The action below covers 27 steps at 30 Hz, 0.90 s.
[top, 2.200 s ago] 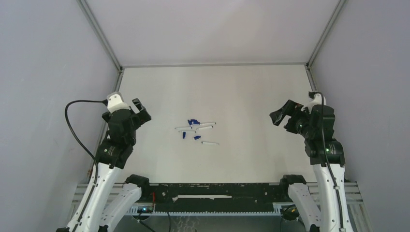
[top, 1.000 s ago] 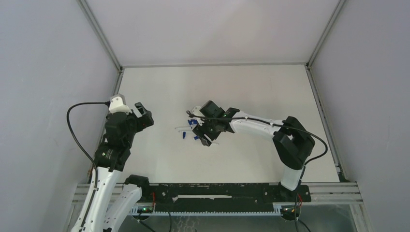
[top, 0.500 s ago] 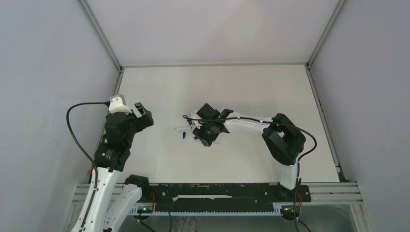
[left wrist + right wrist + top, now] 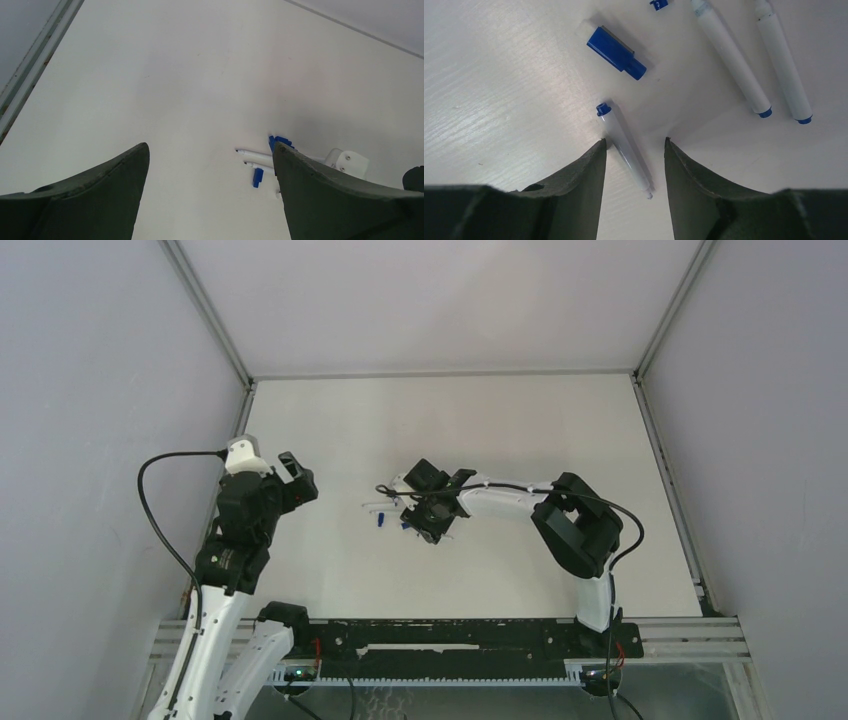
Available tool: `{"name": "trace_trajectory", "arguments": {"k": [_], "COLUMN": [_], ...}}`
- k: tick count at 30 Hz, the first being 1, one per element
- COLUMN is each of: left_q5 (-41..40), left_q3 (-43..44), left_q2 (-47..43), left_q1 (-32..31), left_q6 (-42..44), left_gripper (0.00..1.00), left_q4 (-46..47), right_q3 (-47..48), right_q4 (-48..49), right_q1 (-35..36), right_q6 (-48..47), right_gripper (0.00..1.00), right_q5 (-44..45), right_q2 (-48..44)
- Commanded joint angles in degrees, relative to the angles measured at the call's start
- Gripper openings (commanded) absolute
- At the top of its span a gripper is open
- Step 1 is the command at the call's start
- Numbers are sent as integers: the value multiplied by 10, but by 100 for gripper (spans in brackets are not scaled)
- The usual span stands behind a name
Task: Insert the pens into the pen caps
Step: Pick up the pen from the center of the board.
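Observation:
My right gripper (image 4: 432, 520) is down on the table's middle over the cluster of pens and caps. In the right wrist view its jaws (image 4: 634, 140) stand open astride a white pen (image 4: 626, 147) lying flat, the left fingertip almost touching the barrel. A dark blue pen cap (image 4: 616, 52) lies just beyond, and two more pens (image 4: 731, 57) lie to the right. My left gripper (image 4: 290, 478) hangs open above the table's left side, holding nothing. Its view (image 4: 211, 146) shows two pens (image 4: 255, 153) and a cap (image 4: 258, 177) off to the right.
The right arm's elbow (image 4: 580, 530) reaches across the table's near right half. Grey walls enclose the table on three sides, with a metal rail (image 4: 35, 65) along the left edge. A black cable (image 4: 150, 500) loops off the left arm.
The right arm swung in from the right side, dropped onto the pen cluster, and its jaws narrowed around one pen. The left arm has scarcely moved.

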Motion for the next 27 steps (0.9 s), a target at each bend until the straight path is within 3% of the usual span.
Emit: {"name": "trace_trajectory", "arguments": {"k": [1, 17, 27], "left_q5": [5, 7, 12], "left_q3": [-6, -6, -6], "left_q2": [0, 4, 9], "left_q1": [5, 5, 5], "left_q6": [3, 3, 3], "left_gripper": [96, 96, 96], "left_q4": [12, 12, 14], "right_q3": [-19, -74, -84], "right_q4": [-11, -26, 3], "right_q1": [3, -11, -9], "right_q6": [-18, -12, 8], "right_gripper": [53, 46, 23], "right_q5": [9, -22, -32], "right_q2": [-3, -32, -55]}}
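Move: The pen at the centre of the board lies almost under the right hand, its middle about 1 cm back, 1 cm to the right and 1 cm below. The nearest blue cap is some 4 cm to this hand's left and 1 cm ahead; two more pens lie side by side, the near one about 6 cm ahead and 1 cm left, the far one 7 cm straight ahead. From the left hand the centre pen is roughly 23 cm right, 2 cm back and 23 cm below. The right fingers close on the centre pen from both sides, a little towards its white tip from the middle, narrowing from about half open to a quarter. To get there the hand slides level just above the board, about 1 cm back and 1 cm to the right, and most of the closing comes at the end; the wrist hardly turns. ##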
